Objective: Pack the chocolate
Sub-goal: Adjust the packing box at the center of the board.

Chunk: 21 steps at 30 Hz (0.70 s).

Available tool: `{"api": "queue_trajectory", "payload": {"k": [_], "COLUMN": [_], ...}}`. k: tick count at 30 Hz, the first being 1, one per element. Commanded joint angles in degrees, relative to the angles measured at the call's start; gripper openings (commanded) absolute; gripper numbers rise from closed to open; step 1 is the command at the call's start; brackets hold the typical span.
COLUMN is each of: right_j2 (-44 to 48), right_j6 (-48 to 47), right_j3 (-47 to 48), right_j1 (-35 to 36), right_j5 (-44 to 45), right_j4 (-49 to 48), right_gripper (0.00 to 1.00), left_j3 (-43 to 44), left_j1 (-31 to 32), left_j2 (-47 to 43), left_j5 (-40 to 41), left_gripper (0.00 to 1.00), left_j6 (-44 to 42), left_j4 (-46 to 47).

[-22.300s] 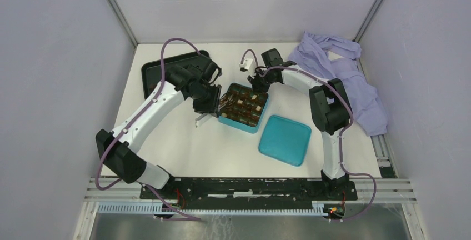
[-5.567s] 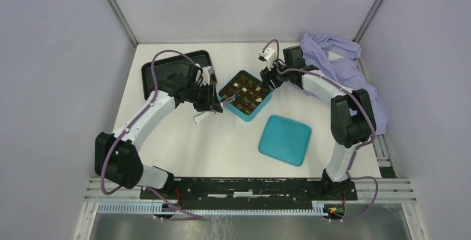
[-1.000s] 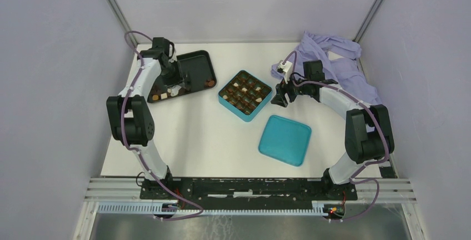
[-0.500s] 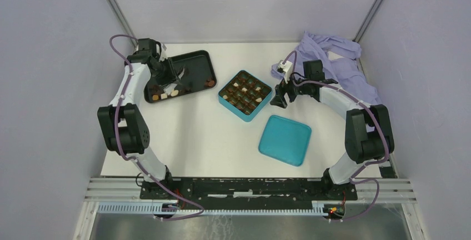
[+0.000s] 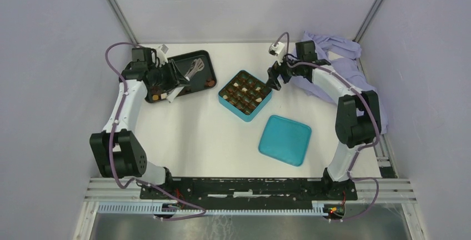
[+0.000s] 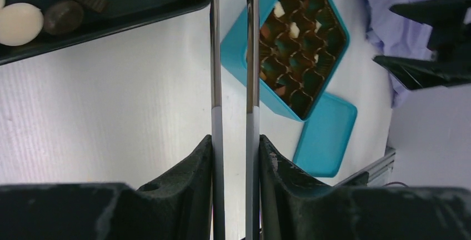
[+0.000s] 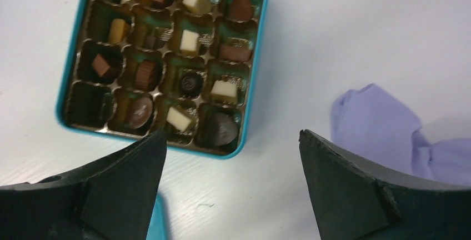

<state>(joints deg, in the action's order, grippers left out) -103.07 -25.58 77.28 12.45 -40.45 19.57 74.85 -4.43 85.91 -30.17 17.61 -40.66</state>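
Note:
The chocolate lies in two places. Several pieces (image 7: 224, 89) sit in the cells of the teal square box (image 5: 245, 95), and a few loose ones (image 6: 19, 22) lie on the black tray (image 5: 186, 56). My left gripper (image 5: 176, 76) hangs over the tray, shut on metal tongs (image 6: 216, 56) whose blades point toward the box; their tips run out of the left wrist view. My right gripper (image 5: 273, 81) hovers just beside the box's right corner, open wide with nothing between its fingers (image 7: 233, 134).
The teal lid (image 5: 285, 140) lies flat on the table, nearer than the box. A crumpled purple cloth (image 5: 344, 68) covers the far right corner, close behind my right arm. Grey walls close in the table on three sides.
The left arm has swung round so the tongs now point right over the tray. The right gripper moved up and left to the box's corner and opened wider.

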Motion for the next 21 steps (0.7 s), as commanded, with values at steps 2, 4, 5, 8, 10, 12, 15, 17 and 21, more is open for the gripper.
{"api": "queue_trajectory", "payload": {"k": [2,4,5,8,10,12,15,17,21], "right_j2": [-7.3,-9.4,-10.5,-13.5,-15.0,-16.2,-17.3,-17.7,-17.8], "right_j6": [-1.6,-1.8,-1.8,-1.9,-2.1,-2.1,-2.4,-2.6,-2.9], "right_j3": [9.3,11.2,12.0,14.6,15.8,16.6,17.0,16.8,16.3], "right_j1": [3.3,4.6,5.0,6.1,6.6,6.8,6.9,7.1,7.6], "right_j5": [9.3,11.5,12.3,14.9,16.0,16.6,17.0,16.8,16.5], "right_j4": [3.7,4.1,4.1,4.7,4.8,4.9,4.8,4.8,4.3], "right_gripper": [0.92,0.89,0.87,0.80,0.76,0.71,0.61,0.51,0.35], "left_j3": [-3.7,-5.4,-6.0,-7.8,-9.2,-10.3,-11.4,-11.8,-12.4], "left_j1": [-0.1,0.1,0.2,1.1,1.8,2.8,4.6,6.7,9.8], "left_j2": [-6.8,-8.6,-9.2,-10.6,-11.3,-12.1,-13.1,-13.5,-13.9], "left_j5": [-10.4,-12.2,-13.1,-15.1,-15.7,-16.1,-16.1,-16.1,-16.0], "left_gripper": [0.02,0.02,0.02,0.02,0.02,0.02,0.02,0.02,0.02], "left_j6": [4.4,5.6,5.9,6.1,6.1,6.1,6.2,6.3,6.5], "left_j4": [7.4,9.0,9.4,9.7,9.7,9.7,9.6,9.6,9.6]}}
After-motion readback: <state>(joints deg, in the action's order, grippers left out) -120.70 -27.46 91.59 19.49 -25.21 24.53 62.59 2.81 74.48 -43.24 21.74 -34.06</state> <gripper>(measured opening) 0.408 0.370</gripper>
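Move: The packing box's middle is level with the right gripper, some 10 cm to its left and 11 cm below; its nearest corner is only about 2 cm ahead and 2 cm left. From the right gripper, the teal tray's middle lies about 18 cm back and 5 cm right, and the purple cloth's about 7 cm ahead and 20 cm right. From the left gripper, holding the tongs, the box lies roughly 6 cm ahead, 22 cm right and 17 cm down; the black tray's middle is 12 cm straight ahead. Lower the right gripper about 8 cm while reaching 4 cm forward and a little left, tipping the fingers further down and closing them from wide to under half open, one on each side of the box's right-hand wall near the corner. Meanwhile swing the left gripper about 10 cm right and back, slightly up and turning clockwise, carrying the still-held tongs clear of the black tray. ##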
